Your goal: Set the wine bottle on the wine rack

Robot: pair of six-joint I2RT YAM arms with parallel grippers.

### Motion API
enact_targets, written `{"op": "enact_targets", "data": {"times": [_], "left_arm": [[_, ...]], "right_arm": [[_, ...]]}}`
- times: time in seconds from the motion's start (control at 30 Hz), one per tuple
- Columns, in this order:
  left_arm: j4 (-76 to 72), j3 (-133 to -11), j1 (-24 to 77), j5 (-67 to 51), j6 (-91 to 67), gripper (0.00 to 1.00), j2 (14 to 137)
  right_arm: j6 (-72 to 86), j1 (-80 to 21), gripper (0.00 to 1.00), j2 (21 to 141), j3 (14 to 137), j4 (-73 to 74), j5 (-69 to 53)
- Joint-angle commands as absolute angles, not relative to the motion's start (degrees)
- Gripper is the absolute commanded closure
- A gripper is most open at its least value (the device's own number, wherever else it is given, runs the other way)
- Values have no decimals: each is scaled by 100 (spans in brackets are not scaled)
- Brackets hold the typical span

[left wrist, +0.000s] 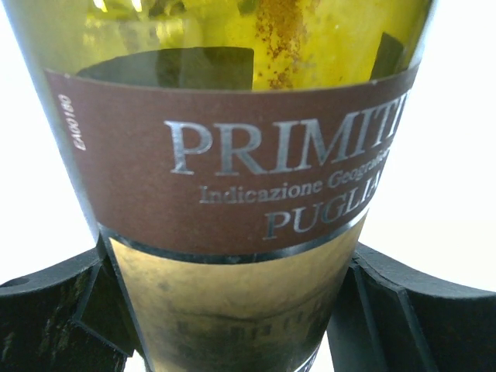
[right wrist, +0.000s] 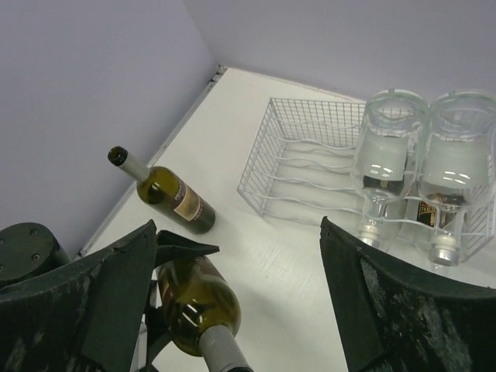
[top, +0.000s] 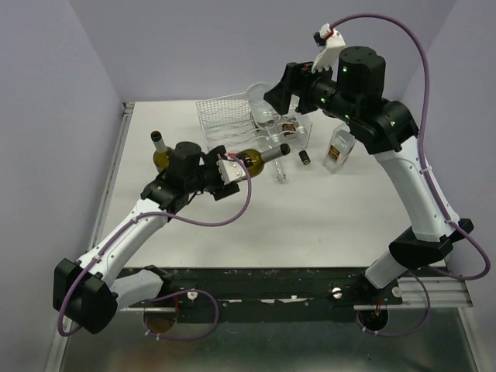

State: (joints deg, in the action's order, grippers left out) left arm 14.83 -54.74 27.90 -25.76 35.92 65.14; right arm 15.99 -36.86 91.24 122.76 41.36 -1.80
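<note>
My left gripper is shut on the wine bottle, a green bottle with a brown label, held level above the table with its neck pointing right. Close up, the wine bottle fills the left wrist view, with a black finger pressed against each side. The white wire wine rack stands just behind it at the back of the table. My right gripper hovers open above the rack's right half with nothing between its jaws. From there I look down on the rack and the held bottle.
A second green bottle stands on the table to the left, near the wall. Two clear bottles lie in the rack's right side. A clear square bottle, a small dark-capped one and a clear item sit to the right.
</note>
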Motion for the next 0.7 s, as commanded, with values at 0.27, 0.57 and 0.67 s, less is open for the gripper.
{"op": "enact_targets", "data": {"times": [0.27,0.57,0.67], "left_arm": [[905,-5396,3076,-2101,4966,100,6389],[1028,-5361,3208,-1960,5308,100,6477],[985,-5309,3243,-1899,5431,100,6469]], "right_arm": [[1266,-3577,8,9492,12305,6161,-1116],[1029,-3577,6,9598,12375,6705,-1371],[897,-3577,5,9624,12358,6907,-1476]]}}
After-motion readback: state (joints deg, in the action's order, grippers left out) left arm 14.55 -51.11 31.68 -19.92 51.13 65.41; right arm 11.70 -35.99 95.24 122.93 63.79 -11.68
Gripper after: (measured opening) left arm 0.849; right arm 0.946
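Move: The right hand, empty, hangs over the wine bottle's neck, which is about 15 cm below, 4 cm back and 2 cm to its left. From that hand the clear bottles on the rack are roughly 10 cm ahead, 38 cm below and level sideways. The left hand has the bottle by its body, the neck some 10 cm to its right and 10 cm up; the wine rack is 18 cm ahead, 6 cm right, 18 cm below. A second wine bottle stands 15 cm to that hand's left, 3 cm ahead, its middle 8 cm lower. Down and somewhat back comes the open right hand, about 11 cm lower, tipping its fingers downward some 25 degrees as it nears the held wine bottle's neck; its fingers stay wide and still clear of the neck. The left hand keeps its grip round the label, sinks a few centimetres early on, then mostly rolls, leaning the neck farther right and back. ##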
